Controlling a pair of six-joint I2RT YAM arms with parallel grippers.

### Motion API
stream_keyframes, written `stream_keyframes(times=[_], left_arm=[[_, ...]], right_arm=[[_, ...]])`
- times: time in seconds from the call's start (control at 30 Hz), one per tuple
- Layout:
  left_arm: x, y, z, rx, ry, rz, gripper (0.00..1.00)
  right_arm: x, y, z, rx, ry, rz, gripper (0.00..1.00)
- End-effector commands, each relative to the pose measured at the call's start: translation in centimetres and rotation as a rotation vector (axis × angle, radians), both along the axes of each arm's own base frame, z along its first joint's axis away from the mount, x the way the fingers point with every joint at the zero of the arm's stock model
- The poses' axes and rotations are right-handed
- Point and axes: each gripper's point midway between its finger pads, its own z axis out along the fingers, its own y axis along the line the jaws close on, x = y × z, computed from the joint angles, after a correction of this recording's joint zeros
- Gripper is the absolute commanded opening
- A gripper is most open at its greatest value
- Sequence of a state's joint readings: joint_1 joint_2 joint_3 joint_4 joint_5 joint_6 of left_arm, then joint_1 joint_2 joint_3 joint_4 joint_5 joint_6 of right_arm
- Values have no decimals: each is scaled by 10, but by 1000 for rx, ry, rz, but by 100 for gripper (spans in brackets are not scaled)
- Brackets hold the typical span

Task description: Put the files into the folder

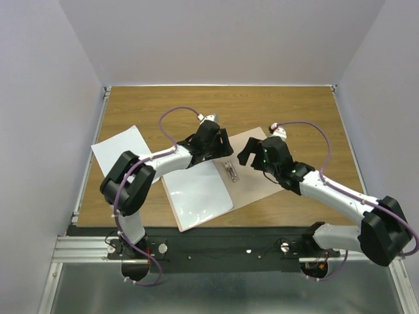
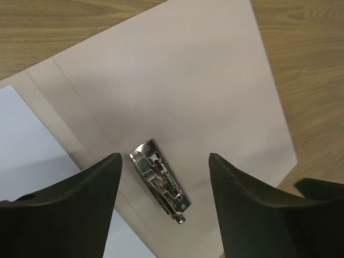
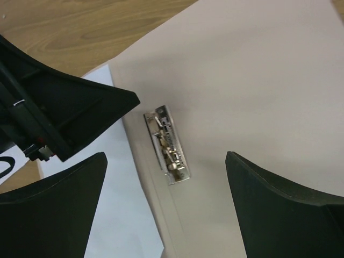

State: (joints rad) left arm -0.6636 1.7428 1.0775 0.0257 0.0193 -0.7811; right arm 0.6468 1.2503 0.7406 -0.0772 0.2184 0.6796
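The folder (image 1: 262,173) lies open at mid-table, its tan leaf to the right and a glossy pale leaf (image 1: 200,196) to the left. Whether that pale leaf is a file or the folder's own face, I cannot tell. A metal clip (image 1: 229,171) sits at the fold. One white file (image 1: 118,152) lies flat at the left, its right part under the left arm. My left gripper (image 2: 164,158) hovers open over the clip (image 2: 159,180). From the other side, my right gripper (image 3: 165,156) is open over the clip (image 3: 167,145) too. Neither holds anything.
The wooden table (image 1: 294,111) is walled in by pale panels at the back and both sides. A metal rail (image 1: 209,248) with both arm bases runs along the near edge. The two gripper heads are close together above the fold, and the left gripper (image 3: 64,107) shows in the right wrist view.
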Motion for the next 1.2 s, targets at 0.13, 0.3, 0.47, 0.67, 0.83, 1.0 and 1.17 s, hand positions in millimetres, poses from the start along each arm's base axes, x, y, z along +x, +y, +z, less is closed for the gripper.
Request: stream_keyframes(times=[0.13,0.3,0.47,0.67,0.83,1.0,1.17], left_arm=[[-3,15,-47,140,139,165,54],[-3,4,-53,138,154,155,43],[-2,3,-62,161,173,173,41],[2,4,-65,182,181,200,32],[-1,3,-65,190,185,207,27],[-4,4,-70,215,205,219,23],[-13,0,-76,241,228,234,16]], right_arm=[[-5,-45,-5,-76,-37,-176,100],[-6,-48,-12,-106,-27,-175,100],[-7,-52,-13,-118,-29,-184,100],[-9,-54,-13,-121,-34,-186,100],[-9,-53,-15,-123,-27,-179,100],[-10,-53,-16,-122,-22,-177,100],[-11,-53,-18,-113,-17,-185,100]])
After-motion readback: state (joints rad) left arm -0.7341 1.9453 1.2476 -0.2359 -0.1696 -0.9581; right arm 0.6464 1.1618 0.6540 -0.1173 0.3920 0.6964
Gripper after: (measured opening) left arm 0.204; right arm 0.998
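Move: The left hand hovers over the far end of the folder's metal clip. The clip's middle lies about 4 cm back, 3 cm to its right and some 8 cm below. The white sheet on the folder's left half centres roughly 11 cm to this hand's left and 12 cm back. The folder's bare half centres 9 cm to its right and 2 cm back. From the right hand, the clip's middle is about 6 cm left, 1 cm ahead and 11 cm below. Almost straight down, the left hand sinks between 6 and 7 cm to the clip's far left corner, fast at first and then easing, while its fingers close from mostly open to nearly shut at the clip's end. The wrist tips the fingers further down and turns slightly counter-clockwise. The right hand, still open and empty, draws some 4 cm right, away from the clip, turning slightly clockwise. ##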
